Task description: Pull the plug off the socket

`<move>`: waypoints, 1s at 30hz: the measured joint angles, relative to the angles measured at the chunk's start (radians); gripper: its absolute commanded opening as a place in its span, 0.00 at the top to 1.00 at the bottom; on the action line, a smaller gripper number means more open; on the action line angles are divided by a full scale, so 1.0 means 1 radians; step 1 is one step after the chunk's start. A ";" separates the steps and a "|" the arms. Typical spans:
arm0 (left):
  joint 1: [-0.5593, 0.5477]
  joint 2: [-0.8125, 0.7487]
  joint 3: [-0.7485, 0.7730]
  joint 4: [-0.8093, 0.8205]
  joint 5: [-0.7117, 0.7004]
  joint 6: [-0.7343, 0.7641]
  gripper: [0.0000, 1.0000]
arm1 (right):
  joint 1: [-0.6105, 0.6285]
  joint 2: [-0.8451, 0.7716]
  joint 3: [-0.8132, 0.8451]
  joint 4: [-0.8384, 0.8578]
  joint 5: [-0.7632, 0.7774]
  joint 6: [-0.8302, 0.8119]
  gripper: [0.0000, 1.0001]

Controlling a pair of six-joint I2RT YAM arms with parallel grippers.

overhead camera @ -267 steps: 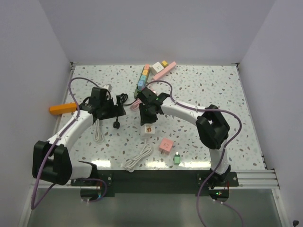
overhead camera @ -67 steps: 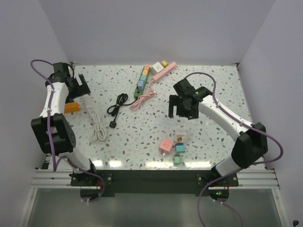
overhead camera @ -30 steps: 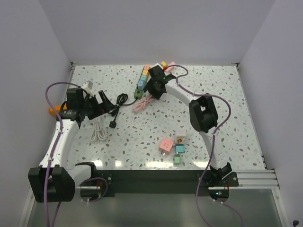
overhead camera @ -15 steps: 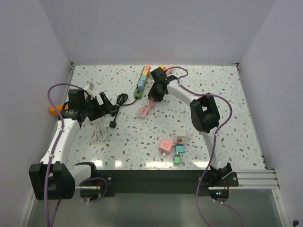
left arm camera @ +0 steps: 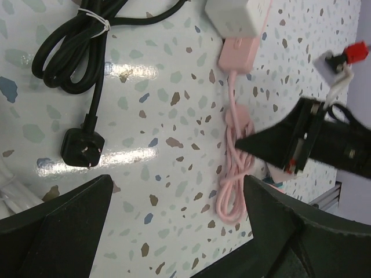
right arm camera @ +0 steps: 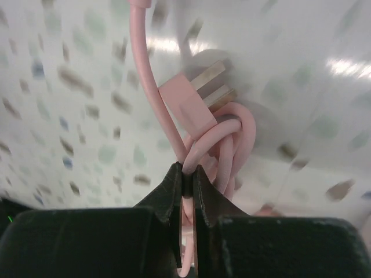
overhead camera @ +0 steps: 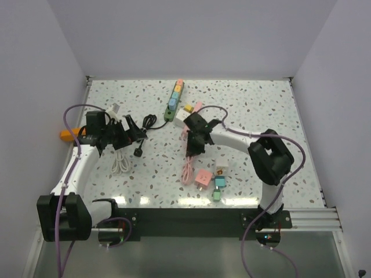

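Note:
My right gripper (right arm camera: pixel 189 171) is shut on a loop of the bundled pink cable (right arm camera: pixel 223 139). Just beyond the fingertips lies the pink plug (right arm camera: pixel 184 107), its two metal prongs bare and in no socket. From above, that gripper (overhead camera: pixel 192 149) hangs over the table's middle with the pink cable (overhead camera: pixel 186 172) trailing toward the near edge. The cable runs back to a pink socket block (left arm camera: pixel 239 54) with a white cube (left arm camera: pixel 234 14) on it. My left gripper (left arm camera: pixel 178 180) is open and empty above the table, left of the pink cable (left arm camera: pixel 233 174).
A multicoloured socket strip (overhead camera: pixel 174 96) lies at the back. A black cable (overhead camera: pixel 148 121) with its black plug (overhead camera: pixel 139 152) and a white cable (overhead camera: pixel 120 162) lie by my left gripper (overhead camera: pixel 132 128). Pink cube (overhead camera: pixel 203 178) and teal cubes (overhead camera: pixel 219 182) sit near the front; an orange block (overhead camera: pixel 66 134) is far left.
My right gripper closed on the pink cable and moved from the back toward the table's middle, dragging the cable and the pink socket block along. The left arm has hardly moved.

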 measured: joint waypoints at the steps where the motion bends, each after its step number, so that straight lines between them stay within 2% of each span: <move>1: 0.000 0.011 0.000 0.003 0.004 0.001 0.00 | 0.050 -0.038 -0.047 -0.008 -0.008 0.001 1.00; 6: -0.001 0.055 0.000 0.006 0.018 0.013 0.00 | 0.335 -0.129 -0.164 -0.031 -0.102 0.042 0.98; 8: -0.001 0.064 -0.001 0.007 0.020 0.023 0.00 | 0.431 -0.141 -0.172 -0.044 -0.137 0.066 0.77; 9: -0.002 0.068 -0.002 0.010 0.021 0.027 0.00 | 0.466 -0.149 -0.177 -0.051 -0.154 0.077 0.63; 11: -0.002 0.076 -0.008 0.018 0.023 0.034 0.00 | 0.514 -0.171 -0.179 -0.083 -0.167 0.096 0.45; 14: -0.006 0.081 -0.033 0.028 0.022 0.044 0.01 | 0.529 -0.222 -0.171 -0.151 -0.124 0.104 0.28; 18: -0.008 0.081 -0.056 0.024 -0.001 0.048 0.00 | 0.497 -0.259 -0.080 -0.241 -0.034 0.092 0.21; 22: -0.008 0.058 -0.055 0.012 -0.088 0.039 0.00 | 0.457 -0.227 0.124 -0.284 0.054 0.045 0.18; 26: -0.008 0.008 -0.032 -0.023 -0.214 -0.002 0.00 | 0.447 -0.053 0.430 -0.348 0.150 -0.041 0.15; 30: -0.008 -0.040 0.014 -0.050 -0.309 -0.040 0.00 | 0.449 0.140 0.616 -0.436 0.231 -0.092 0.14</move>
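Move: Near the table, the right fingers are shut on the pink cord; the stretch of front table edge it is being pulled to lies about 20 cm back and 5 cm left of that hand. The white cube plugged into the pink strip stands some 13 cm ahead and 3 cm left, the loose pink block about 10 cm back and 5 cm right. From the left hand that edge lies roughly 20 cm back, 16 cm right and 13 cm below. Dragging the pink cord swiftly back about 25 cm and some 5 cm left, the right hand turns nearly 30 degrees counter-clockwise, opens and lets go of it beyond the front edge. It then rises some 12 cm, swings forward and left, and starts down over the white cube, fingers wide. The open left hand sinks 4 cm, then climbs and backs off left. ##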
